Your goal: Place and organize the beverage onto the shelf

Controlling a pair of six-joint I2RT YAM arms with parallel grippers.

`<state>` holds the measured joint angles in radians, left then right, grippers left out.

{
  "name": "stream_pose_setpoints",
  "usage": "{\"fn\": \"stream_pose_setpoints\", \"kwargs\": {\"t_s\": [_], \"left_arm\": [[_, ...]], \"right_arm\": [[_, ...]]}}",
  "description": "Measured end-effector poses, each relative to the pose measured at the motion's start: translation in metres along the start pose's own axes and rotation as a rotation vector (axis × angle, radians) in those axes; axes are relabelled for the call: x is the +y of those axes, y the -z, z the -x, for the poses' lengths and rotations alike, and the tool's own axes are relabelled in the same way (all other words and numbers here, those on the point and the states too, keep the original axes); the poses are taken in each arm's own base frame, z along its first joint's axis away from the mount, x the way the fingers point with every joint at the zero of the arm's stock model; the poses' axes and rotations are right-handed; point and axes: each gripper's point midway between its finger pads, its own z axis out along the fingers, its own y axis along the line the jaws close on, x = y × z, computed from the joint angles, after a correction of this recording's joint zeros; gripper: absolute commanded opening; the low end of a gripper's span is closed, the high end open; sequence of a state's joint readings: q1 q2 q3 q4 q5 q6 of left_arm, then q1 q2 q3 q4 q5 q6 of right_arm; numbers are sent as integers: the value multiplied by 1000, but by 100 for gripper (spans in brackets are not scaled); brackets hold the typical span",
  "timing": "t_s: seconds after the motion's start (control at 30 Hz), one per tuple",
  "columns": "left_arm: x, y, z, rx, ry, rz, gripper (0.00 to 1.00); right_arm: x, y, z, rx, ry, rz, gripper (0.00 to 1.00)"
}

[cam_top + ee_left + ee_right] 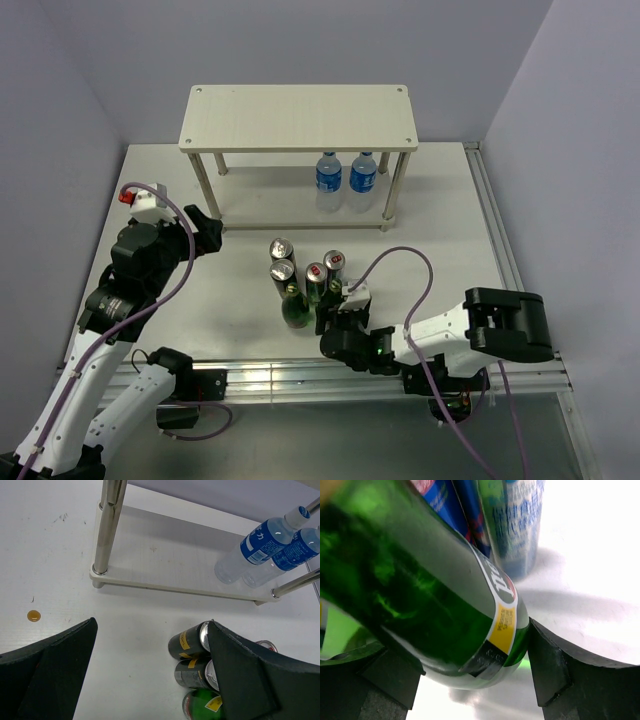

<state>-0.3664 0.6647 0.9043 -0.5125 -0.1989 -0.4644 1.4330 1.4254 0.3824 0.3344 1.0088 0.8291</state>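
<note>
The beverage stands in a tight cluster on the table before the shelf [298,117]: two black cans [282,248] [283,270], two blue-silver-red cans [334,262] [315,274], and a green bottle [295,308]. My right gripper [330,305] reaches in from the right. In the right wrist view its fingers [547,665] press both sides of a second green bottle [420,595] near its base, with a blue can [515,520] just behind. My left gripper [205,232] [152,625] hangs open left of the cluster, the black cans [187,641] by its right finger.
Two water bottles with blue labels [328,180] [362,180] stand on the right end of the shelf's lower board [165,555]. A metal shelf leg [107,527] is close ahead of my left gripper. Walls enclose the table at back, left and right.
</note>
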Motion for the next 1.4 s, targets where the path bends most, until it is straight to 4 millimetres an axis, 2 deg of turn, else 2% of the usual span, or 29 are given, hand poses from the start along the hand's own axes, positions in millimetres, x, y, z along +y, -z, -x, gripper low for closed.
{"fn": "stream_pose_setpoints", "kwargs": {"t_s": [0.17, 0.27, 0.47, 0.6, 0.67, 0.77, 1.0, 1.2, 1.4], "left_arm": [[0, 0, 0, 1, 0, 0, 99], [0, 0, 0, 1, 0, 0, 99], [0, 0, 0, 0, 0, 0, 99], [0, 0, 0, 0, 0, 0, 99], [0, 0, 0, -1, 0, -1, 99], [0, 1, 1, -5, 1, -3, 99], [0, 3, 2, -11, 2, -5, 99], [0, 4, 3, -14, 3, -6, 99], [-1, 5, 3, -16, 3, -9, 99]], "right_arm": [[0, 26, -4, 58, 59, -3, 0], [10, 44, 10, 70, 62, 19, 0], [47, 70, 77, -4, 0, 87, 0], [70, 78, 121, -79, 5, 135, 0], [79, 78, 136, -106, 24, 158, 0], [87, 67, 158, -127, 50, 168, 0], [101, 3, 213, -171, 90, 97, 0], [113, -41, 227, -160, 137, 81, 0], [114, -87, 222, -124, 173, 61, 0]]}}
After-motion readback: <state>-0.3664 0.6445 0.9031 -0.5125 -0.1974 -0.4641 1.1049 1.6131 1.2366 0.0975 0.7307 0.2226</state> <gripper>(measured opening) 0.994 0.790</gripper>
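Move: The right hand already has its fingers shut low on the right green bottle; its place is the lower shelf board, about 32 cm ahead and 10 cm to the left, a couple of centimetres lower. The left water bottle stands there some 32 cm ahead, 1 cm left. Close by are the front red-topped can, 5 cm ahead and 4 left, the back red-topped can, 9 ahead and 1 right, and the other green bottle, 1 cm back and 10 left. From the left hand that shelf spot lies roughly 23 cm ahead, 15 right and 26 lower. The right hand keeps its grip on the green bottle and first draws it back about 4 cm, away from the cans, then lifts it steeply some 20 cm while edging left. Once high, it swings forward and farther left over the cans towards the lower shelf board, left of the water bottles, tipping the fingers up about 10 degrees on the way and starting to sink slightly at the end. ##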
